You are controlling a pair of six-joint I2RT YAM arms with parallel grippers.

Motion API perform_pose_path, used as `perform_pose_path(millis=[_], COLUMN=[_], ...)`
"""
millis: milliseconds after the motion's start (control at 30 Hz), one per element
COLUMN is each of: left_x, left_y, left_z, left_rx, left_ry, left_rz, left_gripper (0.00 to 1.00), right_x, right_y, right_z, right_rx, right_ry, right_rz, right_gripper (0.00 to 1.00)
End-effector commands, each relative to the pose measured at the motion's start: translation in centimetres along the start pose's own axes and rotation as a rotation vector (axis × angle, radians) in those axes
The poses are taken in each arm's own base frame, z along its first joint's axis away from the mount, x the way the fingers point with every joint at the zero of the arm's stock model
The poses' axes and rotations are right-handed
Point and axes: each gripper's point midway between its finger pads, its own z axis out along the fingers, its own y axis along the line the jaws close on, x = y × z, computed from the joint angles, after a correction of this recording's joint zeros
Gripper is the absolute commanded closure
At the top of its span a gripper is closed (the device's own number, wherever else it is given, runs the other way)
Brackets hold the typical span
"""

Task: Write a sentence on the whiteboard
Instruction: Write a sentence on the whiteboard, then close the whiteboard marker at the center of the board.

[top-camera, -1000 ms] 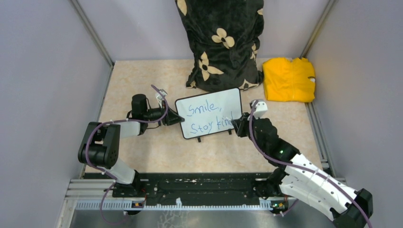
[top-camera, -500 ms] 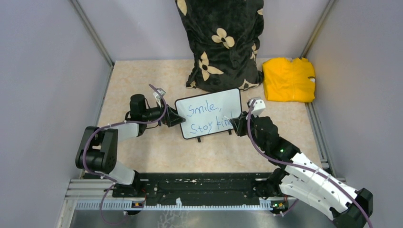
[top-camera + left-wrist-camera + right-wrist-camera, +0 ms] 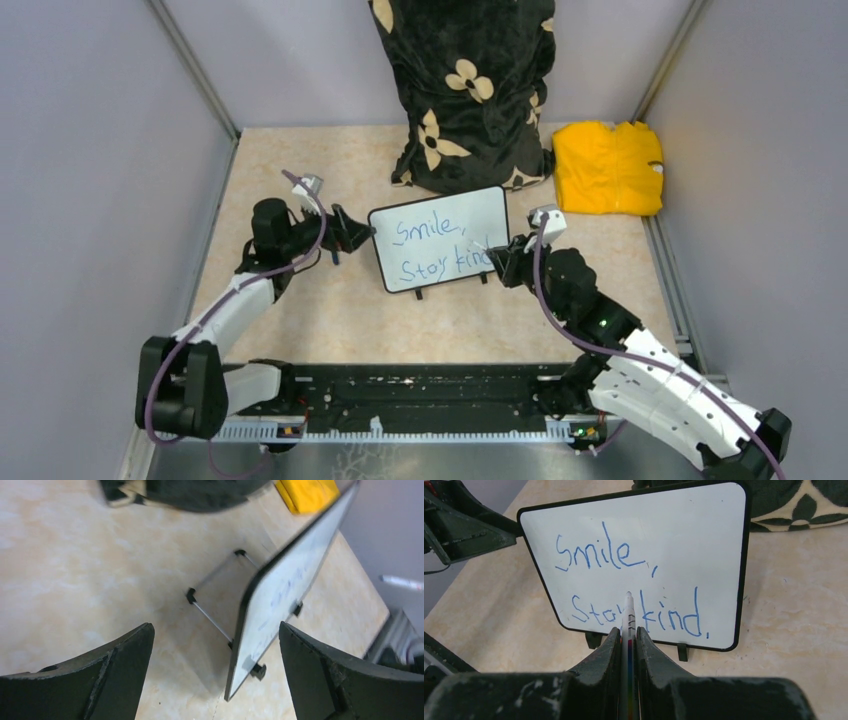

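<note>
The whiteboard (image 3: 440, 238) stands tilted on its wire stand and two black feet in the middle of the table. The sentence (image 3: 437, 247) is in blue in two lines, "Smile," over "Stay kind." (image 3: 664, 615). My left gripper (image 3: 348, 231) is open and empty just left of the board's left edge, not touching it. The left wrist view shows the board (image 3: 290, 580) edge-on between the spread fingers of that gripper (image 3: 215, 627). My right gripper (image 3: 497, 262) is shut on a white marker (image 3: 628, 611) at the board's (image 3: 684, 540) lower right. The tip points at the lower line. I cannot tell if it touches.
A black cloth with cream flowers (image 3: 465, 90) stands right behind the board. A folded yellow cloth (image 3: 607, 168) lies at the back right. Grey walls close in both sides. A black rail (image 3: 420, 392) runs along the near edge.
My left gripper has let go of the board's left edge, opened and drawn back to the left. The right gripper with the marker has hardly moved.
</note>
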Motion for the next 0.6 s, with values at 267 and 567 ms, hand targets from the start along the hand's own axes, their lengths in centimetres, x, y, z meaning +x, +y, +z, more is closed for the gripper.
perform_pose_path(millis=[267, 567], left_x=[-5.9, -2.6], left_y=[6.2, 7.9], left_z=[-9.4, -10.9], left_rx=[-0.764, -0.838], left_ry=[-0.322, -0.308], left_rz=[-0.389, -0.313], left_gripper=[0.01, 0.01], right_x=[-5.5, -7.3], right_y=[0.7, 1.2], right_z=[-1.7, -1.3], right_rx=[-0.005, 0.012], right_ry=[-0.117, -0.102], right_rz=[-0.023, -0.035], right_gripper=[1.0, 1.0])
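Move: The marker's blue cap lies on the table about 8 cm to the left hand's left, some 5 cm ahead and 16 cm below. The whiteboard's middle stands roughly 19 cm to that hand's right, about 1 cm ahead and 7 cm lower. From the right hand, which holds the marker, the whiteboard's middle is about 11 cm ahead, 12 cm left and 13 cm below; the cap is around 14 cm ahead, 37 cm left and 21 cm below. Already off the whiteboard's edge and still wide open, the left hand sweeps some 12 cm left, away from the board and past the cap's line, turning about 50 degrees counter-clockwise until its fingers point forward; it rises about 6 cm on the way, then starts to sink. The right hand keeps its grip on the marker and lifts it about 4.5 cm, farther clear of the board. ##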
